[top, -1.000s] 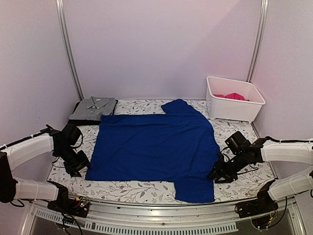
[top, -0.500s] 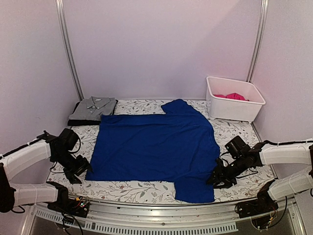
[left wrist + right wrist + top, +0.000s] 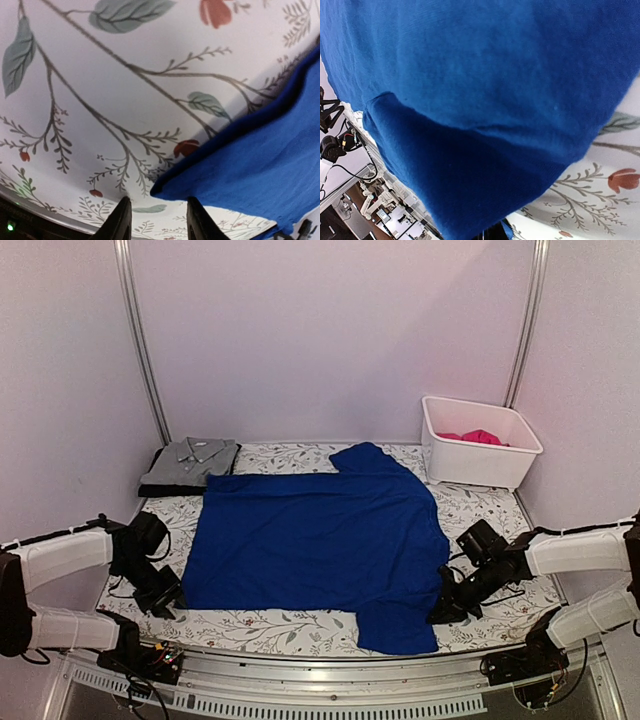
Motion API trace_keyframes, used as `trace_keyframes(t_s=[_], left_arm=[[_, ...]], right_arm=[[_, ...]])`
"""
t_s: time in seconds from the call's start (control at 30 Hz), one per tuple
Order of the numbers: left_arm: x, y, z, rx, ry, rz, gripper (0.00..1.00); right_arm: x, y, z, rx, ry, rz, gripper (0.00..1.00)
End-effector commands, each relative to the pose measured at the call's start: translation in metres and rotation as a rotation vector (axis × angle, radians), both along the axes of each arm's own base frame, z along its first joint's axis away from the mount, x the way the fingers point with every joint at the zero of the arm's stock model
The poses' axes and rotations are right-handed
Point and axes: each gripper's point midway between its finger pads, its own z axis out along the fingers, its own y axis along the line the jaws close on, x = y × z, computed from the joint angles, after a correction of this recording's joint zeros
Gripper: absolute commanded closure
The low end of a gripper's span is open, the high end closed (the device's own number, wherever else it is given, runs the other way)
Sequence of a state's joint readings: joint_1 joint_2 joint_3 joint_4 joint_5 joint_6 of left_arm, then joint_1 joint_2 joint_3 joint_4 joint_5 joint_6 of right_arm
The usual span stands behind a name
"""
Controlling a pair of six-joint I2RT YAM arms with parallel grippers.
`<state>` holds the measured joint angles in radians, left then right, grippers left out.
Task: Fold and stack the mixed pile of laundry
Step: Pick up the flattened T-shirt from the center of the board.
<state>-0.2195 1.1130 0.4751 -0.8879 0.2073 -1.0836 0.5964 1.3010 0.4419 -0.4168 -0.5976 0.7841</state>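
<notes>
The royal-blue garment (image 3: 320, 535) lies spread flat in the middle of the table. My left gripper (image 3: 168, 592) is low at its near-left corner. In the left wrist view the left gripper (image 3: 157, 222) is open, and the blue corner (image 3: 165, 187) lies just ahead of the tips. My right gripper (image 3: 442, 608) is at the garment's right edge by the near sleeve. There the blue cloth (image 3: 470, 100) fills the view and runs down into the barely visible right gripper (image 3: 492, 235), which is shut on it. A folded grey collared shirt (image 3: 190, 460) sits at the back left. A magenta-pink garment (image 3: 475, 437) lies in the bin.
The white plastic bin (image 3: 480, 468) stands at the back right corner. The floral table covering (image 3: 490, 510) shows around the blue garment. A metal rail (image 3: 320, 680) runs along the near edge between the arm bases.
The right gripper slid in against the blue garment's right edge and shut. The left gripper came closer to the near-left corner, and its jaws narrowed.
</notes>
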Motion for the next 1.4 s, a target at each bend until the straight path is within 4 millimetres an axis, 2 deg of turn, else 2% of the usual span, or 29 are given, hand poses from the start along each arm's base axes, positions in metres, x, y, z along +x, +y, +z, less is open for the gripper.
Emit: trace_keyframes(t_s=[0.0, 0.17, 0.33, 0.37, 0.43, 0.47, 0.57, 0.77, 0.93, 1.17, 1.37], left_arm=[[0.005, 0.0, -0.004, -0.006, -0.021, 0.011, 0.72], [0.011, 0.002, 0.003, 0.009, -0.052, 0.015, 0.89], [0.014, 0.004, 0.007, 0.02, -0.061, 0.016, 0.96], [0.015, 0.005, 0.009, 0.026, -0.061, 0.014, 0.89], [0.015, 0.008, 0.014, 0.048, -0.057, 0.014, 0.69], [0.016, 0.01, 0.016, 0.057, -0.062, 0.013, 0.65], [0.02, 0.013, 0.019, 0.078, -0.073, 0.023, 0.59], [0.024, 0.011, 0.004, 0.077, -0.053, -0.001, 0.6], [0.02, 0.01, -0.008, 0.067, -0.02, -0.016, 0.68], [0.021, 0.009, 0.002, 0.059, -0.036, -0.009, 1.0], [0.03, 0.004, 0.02, 0.037, -0.068, -0.026, 1.0]], right_arm=[[0.009, 0.003, 0.016, 0.015, -0.07, 0.012, 1.0], [0.012, 0.007, 0.027, 0.047, -0.115, 0.029, 1.0], [0.015, 0.01, 0.035, 0.066, -0.138, 0.041, 1.0], [0.016, 0.011, 0.036, 0.067, -0.142, 0.042, 1.0], [0.016, 0.012, 0.036, 0.07, -0.141, 0.047, 1.0], [0.016, 0.012, 0.035, 0.068, -0.138, 0.051, 1.0], [0.018, 0.012, 0.033, 0.066, -0.138, 0.056, 1.0], [0.02, 0.014, 0.032, 0.066, -0.139, 0.065, 1.0], [0.02, 0.013, 0.033, 0.065, -0.136, 0.062, 1.0], [0.022, 0.015, 0.041, 0.086, -0.161, 0.062, 1.0], [0.027, 0.02, 0.057, 0.119, -0.207, 0.079, 1.0]])
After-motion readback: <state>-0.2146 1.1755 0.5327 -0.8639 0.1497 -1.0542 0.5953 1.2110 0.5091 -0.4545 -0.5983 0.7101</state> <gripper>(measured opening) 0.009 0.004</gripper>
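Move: The T-shirt's near left corner lies about 2 cm ahead of the left hand and 1 cm to its left, some 1 cm below. The shirt's middle is roughly 17 cm ahead and 24 cm to the right, with the front rail some 8 cm back, straight behind. From the right hand, already pinching cloth, that corner is about 44 cm left and 2 cm ahead; the sleeve flap is 6 cm left and 2 cm back. Left fingers shut, reopen, shift 2 cm forward and pinch the corner; right lifts its held cloth 3.5 cm. ##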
